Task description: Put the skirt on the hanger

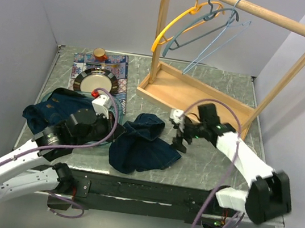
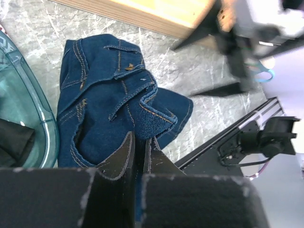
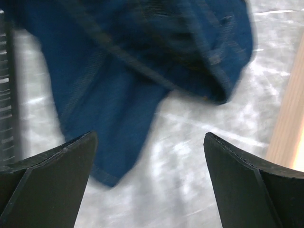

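The dark blue denim skirt (image 1: 142, 144) lies crumpled on the grey table between the two arms. My left gripper (image 1: 116, 134) is shut on the skirt's (image 2: 114, 95) near left edge, a sliver of blue cloth showing between its closed fingers (image 2: 124, 156). My right gripper (image 1: 177, 132) stands wide open just right of the skirt, well above the table. In the right wrist view the skirt (image 3: 133, 61) lies ahead of the right gripper (image 3: 149, 142), with nothing between the jaws. A yellow hanger (image 1: 177, 23), a grey hanger (image 1: 203, 27) and a light blue hanger (image 1: 217, 46) hang on the rack's rail.
The wooden rack's base tray (image 1: 196, 92) sits at the back right, near my right gripper. A teal bin (image 2: 42, 123) with another denim garment (image 1: 55, 108) is at the left. Behind it are a plate (image 1: 95, 81) on a patterned mat and a red-capped jar (image 1: 99, 53).
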`<action>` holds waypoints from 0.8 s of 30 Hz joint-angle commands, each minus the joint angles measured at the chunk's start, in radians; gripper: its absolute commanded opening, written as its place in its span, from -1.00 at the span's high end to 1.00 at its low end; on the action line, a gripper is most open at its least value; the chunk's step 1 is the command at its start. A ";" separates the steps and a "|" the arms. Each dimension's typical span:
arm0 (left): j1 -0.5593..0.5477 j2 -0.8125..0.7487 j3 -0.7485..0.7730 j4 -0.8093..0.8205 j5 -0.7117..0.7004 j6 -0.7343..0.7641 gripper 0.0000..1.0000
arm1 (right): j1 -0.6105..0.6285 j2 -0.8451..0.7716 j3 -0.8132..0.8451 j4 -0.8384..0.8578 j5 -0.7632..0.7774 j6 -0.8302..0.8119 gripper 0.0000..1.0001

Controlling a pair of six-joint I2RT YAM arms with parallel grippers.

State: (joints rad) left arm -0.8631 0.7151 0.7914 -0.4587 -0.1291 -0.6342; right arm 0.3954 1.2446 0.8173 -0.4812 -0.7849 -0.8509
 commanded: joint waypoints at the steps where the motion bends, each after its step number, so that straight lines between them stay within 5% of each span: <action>1: 0.009 -0.013 0.012 0.015 -0.004 -0.047 0.98 | 0.060 0.139 0.127 0.177 0.197 0.024 -1.00; 9: 0.013 -0.032 0.020 0.008 -0.004 -0.053 0.99 | 0.103 0.390 0.302 0.173 0.269 -0.002 -0.98; 13: 0.015 -0.048 0.028 -0.003 -0.014 -0.055 0.99 | 0.148 0.484 0.347 0.190 0.318 0.033 -0.75; 16: 0.016 -0.062 0.038 -0.009 -0.014 -0.059 0.98 | 0.154 0.529 0.400 0.161 0.357 0.064 -0.44; 19: 0.016 -0.083 0.054 -0.017 -0.021 -0.061 0.99 | 0.155 0.553 0.440 0.110 0.381 0.079 0.24; 20: 0.016 -0.092 0.058 -0.021 -0.027 -0.059 0.98 | 0.155 0.550 0.450 0.093 0.381 0.088 0.79; 21: 0.016 -0.097 0.065 -0.029 -0.039 -0.056 0.98 | 0.155 0.538 0.451 0.078 0.388 0.095 1.00; 24: 0.016 -0.112 0.101 -0.047 -0.044 -0.024 0.99 | 0.154 0.393 0.412 0.040 0.380 0.108 1.00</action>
State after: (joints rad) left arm -0.8520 0.6365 0.8078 -0.5140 -0.1486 -0.6743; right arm 0.5518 1.7916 1.2156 -0.3805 -0.4236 -0.7719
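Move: The far right corner of the skirt is what my right hand wants: about 10 cm ahead of it, 6 cm to its left and 6 cm below. The rack tray's middle lies some 17 cm ahead and 6 cm to the right of that hand, the bin's about 33 cm to its left and level with it; both are lower. From my left hand, already holding the skirt, that corner is roughly 10 cm ahead, 14 cm right and 14 cm below. I sweep my open right hand forward about 11 cm, bearing left towards the skirt's far corner beside the rack tray, then sink some 6 cm onto it, tipping the fingers about 15 degrees further down and shutting them to pinch the stitched edge. My left hand keeps its grip on the skirt and eases a centimetre or two up and left near the end. ##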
